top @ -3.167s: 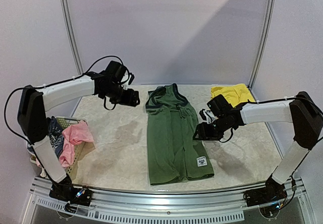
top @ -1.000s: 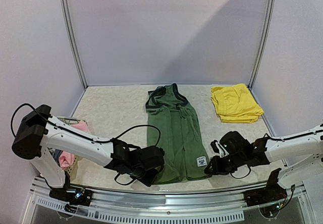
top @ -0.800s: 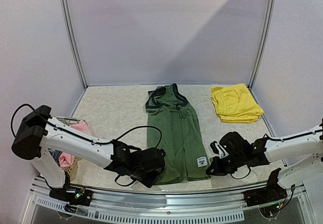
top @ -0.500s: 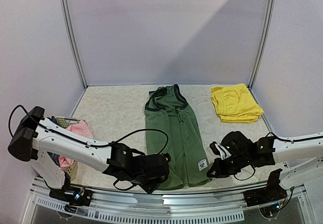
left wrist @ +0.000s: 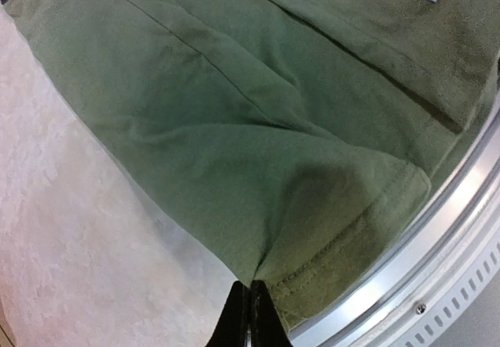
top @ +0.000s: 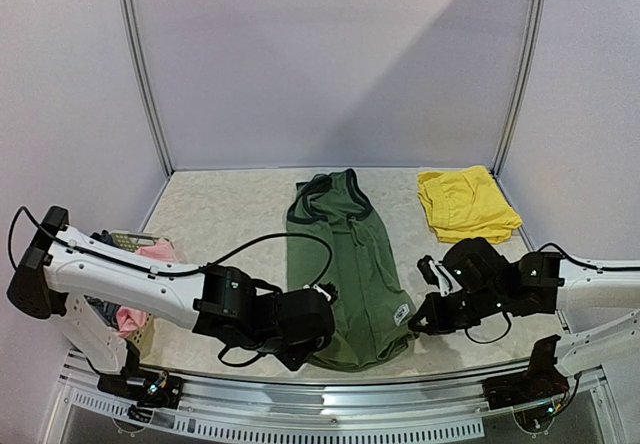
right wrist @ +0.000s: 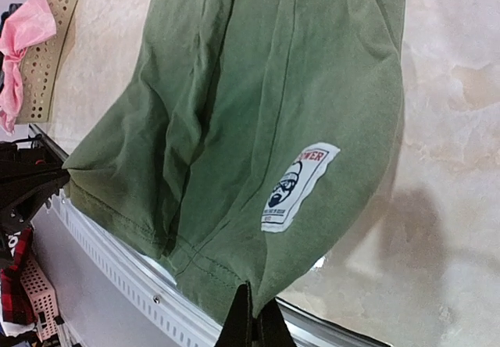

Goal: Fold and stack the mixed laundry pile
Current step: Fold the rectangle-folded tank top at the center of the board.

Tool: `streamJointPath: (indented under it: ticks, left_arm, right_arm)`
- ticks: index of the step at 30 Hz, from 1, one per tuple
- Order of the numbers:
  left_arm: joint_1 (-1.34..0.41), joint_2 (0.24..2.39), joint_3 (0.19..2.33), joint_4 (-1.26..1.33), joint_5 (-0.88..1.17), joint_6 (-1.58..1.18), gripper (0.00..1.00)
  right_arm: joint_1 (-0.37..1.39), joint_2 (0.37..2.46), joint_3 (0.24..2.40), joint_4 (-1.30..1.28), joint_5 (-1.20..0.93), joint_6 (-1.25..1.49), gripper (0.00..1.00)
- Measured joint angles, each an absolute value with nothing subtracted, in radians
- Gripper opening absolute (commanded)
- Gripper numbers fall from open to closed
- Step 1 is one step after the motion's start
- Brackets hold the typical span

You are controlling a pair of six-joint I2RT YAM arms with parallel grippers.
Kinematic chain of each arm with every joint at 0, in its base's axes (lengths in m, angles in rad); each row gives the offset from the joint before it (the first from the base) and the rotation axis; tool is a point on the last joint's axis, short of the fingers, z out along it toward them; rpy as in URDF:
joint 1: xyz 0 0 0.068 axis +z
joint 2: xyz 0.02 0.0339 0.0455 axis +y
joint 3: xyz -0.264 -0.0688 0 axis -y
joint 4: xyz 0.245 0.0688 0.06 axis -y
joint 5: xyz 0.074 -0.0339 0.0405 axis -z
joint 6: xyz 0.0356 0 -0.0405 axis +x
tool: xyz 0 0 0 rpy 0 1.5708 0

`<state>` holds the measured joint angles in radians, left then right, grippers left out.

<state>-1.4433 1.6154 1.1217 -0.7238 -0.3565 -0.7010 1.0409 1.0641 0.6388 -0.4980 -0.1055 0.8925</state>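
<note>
An olive-green sleeveless top (top: 346,254) lies lengthwise down the middle of the table, its near hem lifted off the surface. My left gripper (top: 318,334) is shut on the hem's left corner (left wrist: 258,273). My right gripper (top: 415,326) is shut on the right corner (right wrist: 250,284), just below the small white patch (right wrist: 298,184). The folded yellow shorts (top: 466,204) rest at the back right. A pink piece (top: 135,309) and a blue-grey patterned piece (top: 100,309) sit in the mesh basket (top: 130,239) at the left.
The table's metal front rail (top: 330,404) runs right under the lifted hem. White side walls and upright posts (top: 140,64) enclose the table. My left arm's black cable (top: 285,239) loops over the table beside the top.
Both grippers have closed on the near hem corners and lifted them. The hem has risen off the table and the top has bunched slightly toward the back.
</note>
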Motion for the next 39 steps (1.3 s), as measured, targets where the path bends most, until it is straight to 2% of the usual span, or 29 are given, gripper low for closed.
streamJointPath:
  ticks: [10,17,26,39]
  left_arm:
    - [-1.297,1.587,1.192,-0.725,-0.448,-0.641,0.0]
    - [-1.174,1.576,1.289,-0.741,-0.474,-0.573,0.0]
    - [-1.021,1.613,1.375,-0.744,-0.473,-0.481,0.0]
    - [-0.844,1.785,1.493,-0.736,-0.364,-0.393,0.0]
  right_arm:
    - [1.02,1.219,0.893,-0.524,0.082,0.82,0.0]
    - [0.935,1.341,1.035,-0.532,0.14,0.749,0.0]
    - [0.826,1.504,1.174,-0.515,0.139,0.673,0.0]
    - [0.712,1.731,1.369,-0.471,0.062,0.582,0.0]
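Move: My hands still pinch the two hem corners of the green tank top. The neckline, where I am taking the hem, lies about 41 cm ahead of my left hand, 5 cm to its right and 9 cm below. From my right hand it is some 39 cm ahead, 17 cm left, 9 cm below. The logo patch sits 7 cm ahead and 2 cm left of my right hand, the yellow folded garment 37 cm ahead and 21 cm right of it. Keeping both corners pinched and lifted, I sweep the hem forward over the tank top's body towards the neckline, both hands side by side for about 24 cm and drifting slightly left. My left hand arcs up some 10 cm, then begins to sink, turning about 20 degrees counter-clockwise; my right climbs 7 cm, runs level and dips slightly, its fingers tipping forward. ##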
